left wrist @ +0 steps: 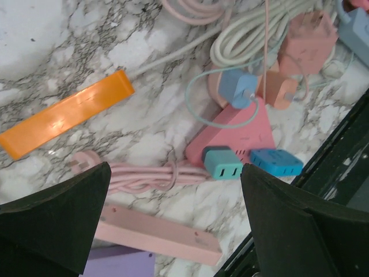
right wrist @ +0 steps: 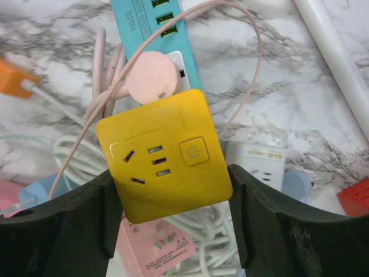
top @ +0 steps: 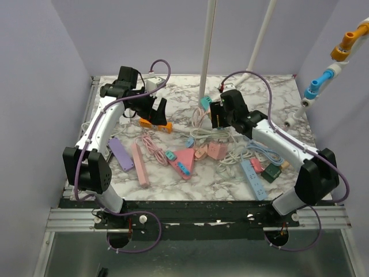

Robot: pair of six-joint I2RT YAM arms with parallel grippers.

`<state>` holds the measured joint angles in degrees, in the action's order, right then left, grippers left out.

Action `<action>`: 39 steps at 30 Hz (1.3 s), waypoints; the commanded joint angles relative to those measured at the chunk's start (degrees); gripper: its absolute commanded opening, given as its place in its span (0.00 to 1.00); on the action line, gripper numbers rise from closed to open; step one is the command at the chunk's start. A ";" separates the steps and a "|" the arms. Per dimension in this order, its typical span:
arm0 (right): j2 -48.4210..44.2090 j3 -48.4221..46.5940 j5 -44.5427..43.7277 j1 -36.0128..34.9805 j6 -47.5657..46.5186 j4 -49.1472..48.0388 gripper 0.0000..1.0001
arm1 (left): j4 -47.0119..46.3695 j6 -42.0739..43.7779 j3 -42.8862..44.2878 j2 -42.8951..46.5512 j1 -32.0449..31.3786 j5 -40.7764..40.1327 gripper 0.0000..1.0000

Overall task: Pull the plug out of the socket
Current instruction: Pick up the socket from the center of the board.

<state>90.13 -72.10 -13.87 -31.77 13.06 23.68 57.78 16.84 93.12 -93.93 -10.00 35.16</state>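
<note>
A yellow socket cube (right wrist: 164,156) with a power button sits between the fingers of my right gripper (right wrist: 173,213), both pads pressed on its sides, above the cable pile. A round pink plug (right wrist: 151,77) with a thin pink cord lies against the cube's far edge; I cannot tell whether it is seated in the cube. In the top view my right gripper (top: 222,115) hangs over the middle rear of the table and hides the cube. My left gripper (top: 153,109) stands open above an orange strip (left wrist: 66,121), holding nothing.
A teal power strip (right wrist: 153,23), a white adapter (right wrist: 255,164), a pink socket (right wrist: 155,245) and white cable coils (right wrist: 75,153) surround the cube. A pink triangular socket (left wrist: 242,130) carries teal and blue plugs. Pink (left wrist: 155,234) and purple (top: 121,153) strips lie left.
</note>
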 commanded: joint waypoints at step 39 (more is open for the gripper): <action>-13.14 4.61 0.53 -13.85 -6.02 -16.66 0.33 | -32.84 -36.53 2.95 -22.20 -3.89 29.34 0.98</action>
<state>80.44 -64.31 -14.28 -44.71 6.37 17.12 31.27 -16.03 95.22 -114.50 -13.98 57.80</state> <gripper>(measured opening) 0.702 0.981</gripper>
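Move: The teal socket strip already hangs clear of the table beyond the yellow cube in the right fingers, its middle about 6 cm ahead and 4 cm left of that hand, roughly level. On the table some 12 cm below the right hand, the pink cube lies 4 cm back with no sideways offset, the white cords 1 cm ahead and 2 cm left. From the empty left hand the strip is about 24 cm right, 9 ahead, 6 lower; the orange strip is 7 ahead, 4 right, 15 below. The teal strip and yellow cube are carried about 6 cm back and 6 cm left towards the left hand, rising a little as the right hand, keeping its grip, turns some 15 degrees counter-clockwise and then nearly holds. The left hand swings about 10 cm right and 5 forward towards the strip's free end, dips and partly rises again, its open fingers turning to point flatter and almost straight right. ##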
